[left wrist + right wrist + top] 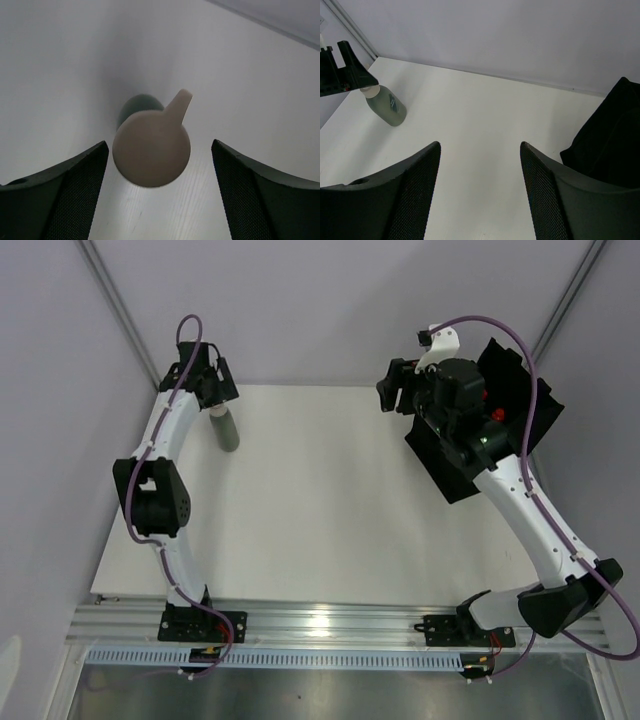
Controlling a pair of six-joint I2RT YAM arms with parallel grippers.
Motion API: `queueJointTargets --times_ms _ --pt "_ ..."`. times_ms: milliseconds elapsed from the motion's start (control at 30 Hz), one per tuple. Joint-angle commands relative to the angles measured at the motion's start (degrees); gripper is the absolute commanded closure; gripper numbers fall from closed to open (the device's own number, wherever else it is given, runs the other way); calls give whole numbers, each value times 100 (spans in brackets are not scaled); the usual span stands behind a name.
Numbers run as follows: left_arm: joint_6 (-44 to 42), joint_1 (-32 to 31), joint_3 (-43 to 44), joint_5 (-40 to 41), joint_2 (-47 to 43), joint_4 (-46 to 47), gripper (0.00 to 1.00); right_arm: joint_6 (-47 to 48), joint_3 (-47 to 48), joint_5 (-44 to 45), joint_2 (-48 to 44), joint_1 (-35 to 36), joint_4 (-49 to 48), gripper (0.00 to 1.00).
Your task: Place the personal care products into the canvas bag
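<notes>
The grey-green bottle (229, 432) with a cream cap (151, 150) stands at the table's far left. My left gripper (214, 398) hovers right over its cap, open, with one finger on each side and apart from it (159, 150). The bottle also shows in the right wrist view (387, 106). The black canvas bag (500, 390) lies at the far right, partly behind my right arm, and shows in the right wrist view (615, 135). My right gripper (392, 392) is open and empty above the table left of the bag (480, 146). Small red spots (496, 414) show at the bag. The beige bottle is out of view.
The white table (320, 500) ends at a grey back wall. An aluminium rail (330, 625) with both arm bases runs along the near edge. A purple cable (530, 370) loops over the bag from the right arm.
</notes>
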State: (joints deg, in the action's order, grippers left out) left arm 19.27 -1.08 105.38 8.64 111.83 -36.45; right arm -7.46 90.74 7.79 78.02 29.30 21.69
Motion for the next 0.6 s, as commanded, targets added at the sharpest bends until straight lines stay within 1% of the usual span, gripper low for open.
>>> queueJointTargets --times_ms 0,133,233,300,333,367,433,467,533,567 --pt "-406 20 431 -152 225 567 13 17 -30 -129 64 14 -183 31" --pt "-424 29 421 -249 400 832 15 -27 -109 -173 73 14 -130 31" --pt "-415 29 352 -240 471 955 21 26 -153 -85 56 23 -104 31" --pt "-441 20 264 -258 454 1060 28 78 -170 -41 38 14 -77 31" --pt "-441 20 237 -293 428 1078 32 96 -179 -6 38 14 -69 31" --pt "-450 20 202 -328 401 1113 43 105 -188 -6 29 14 -69 31" --pt "-468 -6 123 -346 304 1087 54 122 -223 21 29 14 -60 31" --pt "-485 -23 158 -302 287 974 65 131 -232 29 47 14 -69 31" --pt "-555 -102 123 -258 164 903 73 105 -250 38 55 14 -86 31" --pt "-599 -129 114 -258 120 824 81 96 -250 38 64 6 -112 31"
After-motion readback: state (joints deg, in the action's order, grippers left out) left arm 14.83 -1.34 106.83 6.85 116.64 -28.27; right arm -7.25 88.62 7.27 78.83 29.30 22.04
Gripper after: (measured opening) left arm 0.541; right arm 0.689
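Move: The grey-green pump bottle stands upright just beyond the left hand: its middle is about 4 cm ahead, 1 cm to the right and some 9 cm below. Its pale pump head is equally far out but only about 1 cm below. Nothing else stands close to it. From the right hand the bottle is roughly 18 cm farther out, 37 cm to the left and 30 cm down. The pump bottle's pale top is what the left hand takes: with its open fingers already straddling the line to it and slanting down, it eases some 4 cm forward and about 1 cm down, then nearly stops as the fingers close and pinch the pump from both sides. The right hand, empty, sinks about 2.5 cm. ##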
